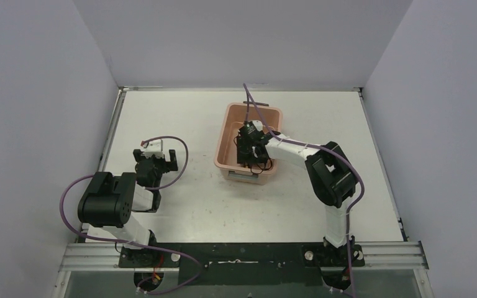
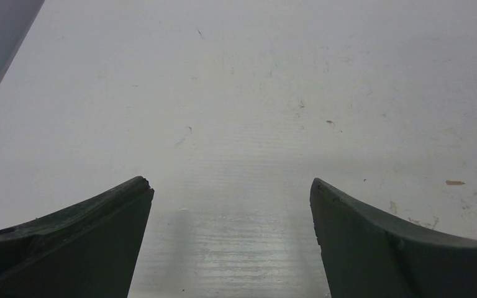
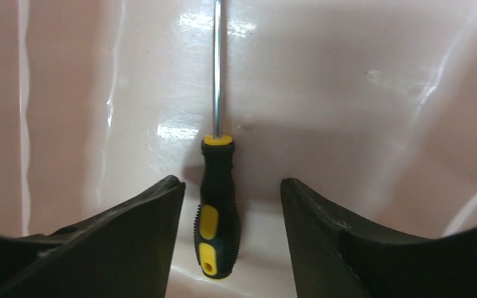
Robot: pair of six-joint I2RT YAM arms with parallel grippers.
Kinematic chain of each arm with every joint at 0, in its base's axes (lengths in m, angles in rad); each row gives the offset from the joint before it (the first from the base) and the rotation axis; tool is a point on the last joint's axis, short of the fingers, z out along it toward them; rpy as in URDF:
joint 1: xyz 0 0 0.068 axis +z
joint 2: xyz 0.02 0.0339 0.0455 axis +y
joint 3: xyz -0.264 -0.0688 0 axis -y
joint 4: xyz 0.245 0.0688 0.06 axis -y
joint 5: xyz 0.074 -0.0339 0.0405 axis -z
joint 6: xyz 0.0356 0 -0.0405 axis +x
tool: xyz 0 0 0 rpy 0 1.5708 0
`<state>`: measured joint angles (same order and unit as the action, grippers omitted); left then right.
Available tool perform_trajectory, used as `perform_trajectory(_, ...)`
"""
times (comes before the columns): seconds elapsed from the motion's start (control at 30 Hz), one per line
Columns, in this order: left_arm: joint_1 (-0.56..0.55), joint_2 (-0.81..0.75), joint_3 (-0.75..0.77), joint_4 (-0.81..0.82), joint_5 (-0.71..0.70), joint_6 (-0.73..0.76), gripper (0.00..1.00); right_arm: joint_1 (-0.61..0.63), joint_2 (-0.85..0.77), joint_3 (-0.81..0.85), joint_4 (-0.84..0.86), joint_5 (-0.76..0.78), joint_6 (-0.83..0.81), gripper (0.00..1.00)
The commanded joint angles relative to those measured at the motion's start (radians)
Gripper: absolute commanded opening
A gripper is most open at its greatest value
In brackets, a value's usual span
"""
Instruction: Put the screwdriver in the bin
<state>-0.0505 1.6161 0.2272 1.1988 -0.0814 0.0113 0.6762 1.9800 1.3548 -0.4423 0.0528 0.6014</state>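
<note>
The screwdriver [image 3: 218, 205], with a black and yellow handle and a thin metal shaft, lies on the floor of the salmon-pink bin [image 3: 360, 93]. My right gripper [image 3: 230, 192] hangs inside the bin [image 1: 227, 133] just over the handle, open, with a gap on each side between the fingers and the handle. In the top view the right gripper [image 1: 249, 144] hides the screwdriver. My left gripper [image 2: 231, 186] is open over bare table, and the left gripper [image 1: 155, 159] sits far left of the bin.
The bin's walls rise close around the right gripper on all sides. Grey enclosure walls [image 1: 37, 93] bound the white table [image 1: 180, 118] on three sides. A purple cable [image 1: 256, 108] arcs over the bin's far end.
</note>
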Motion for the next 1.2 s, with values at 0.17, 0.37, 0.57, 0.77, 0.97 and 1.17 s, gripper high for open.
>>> perform_trajectory(0.17, 0.003, -0.003, 0.018, 0.032, 0.003, -0.007, 0.97, 0.030, -0.163, 0.101, -0.078, 0.123, -0.023, 0.83)
perform_trajectory(0.37, 0.003, -0.004, 0.019, 0.032, 0.004, -0.007, 0.97, 0.032, -0.277, 0.130, -0.089, 0.152, -0.072, 1.00)
perform_trajectory(0.57, 0.003, -0.003, 0.018, 0.033, 0.005, -0.006, 0.97, 0.023, -0.450, 0.033, -0.009, 0.219, -0.145, 1.00)
perform_trajectory(0.77, 0.003, -0.004, 0.019, 0.033, 0.003, -0.006, 0.97, -0.103, -0.641, -0.187, 0.126, 0.249, -0.181, 1.00)
perform_trajectory(0.97, 0.003, -0.004, 0.019, 0.032, 0.005, -0.005, 0.97, -0.219, -0.815, -0.484, 0.342, 0.313, -0.256, 1.00)
perform_trajectory(1.17, 0.003, -0.003, 0.018, 0.032, 0.003, -0.006, 0.97, -0.328, -0.917, -0.766, 0.571, 0.255, -0.267, 1.00)
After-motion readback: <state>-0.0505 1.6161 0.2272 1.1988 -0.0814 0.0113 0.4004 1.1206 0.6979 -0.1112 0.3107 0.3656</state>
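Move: The screwdriver already lies on the bin floor between the right hand's half-open fingers, its middle about 3 cm ahead, 1 cm left and 1 cm below. From that hand, the bin's middle is some 6 cm ahead, 1 cm right and 4 cm up; its right rim is about 5 cm ahead, 11 cm right and 8 cm up. The idle left hand has the screwdriver about 31 cm to its right, level fore and aft, some 4 cm lower. Leaving the screwdriver's handle between them, the right hand's fingers finish opening from half to fully wide as the hand rises about 20 cm out of the bin. It then swings some 19 cm right, past the right rim, sinking 8 cm over the bare table, while the wrist tips its fingers up towards forward by about 35 degrees and turns somewhat clockwise. ##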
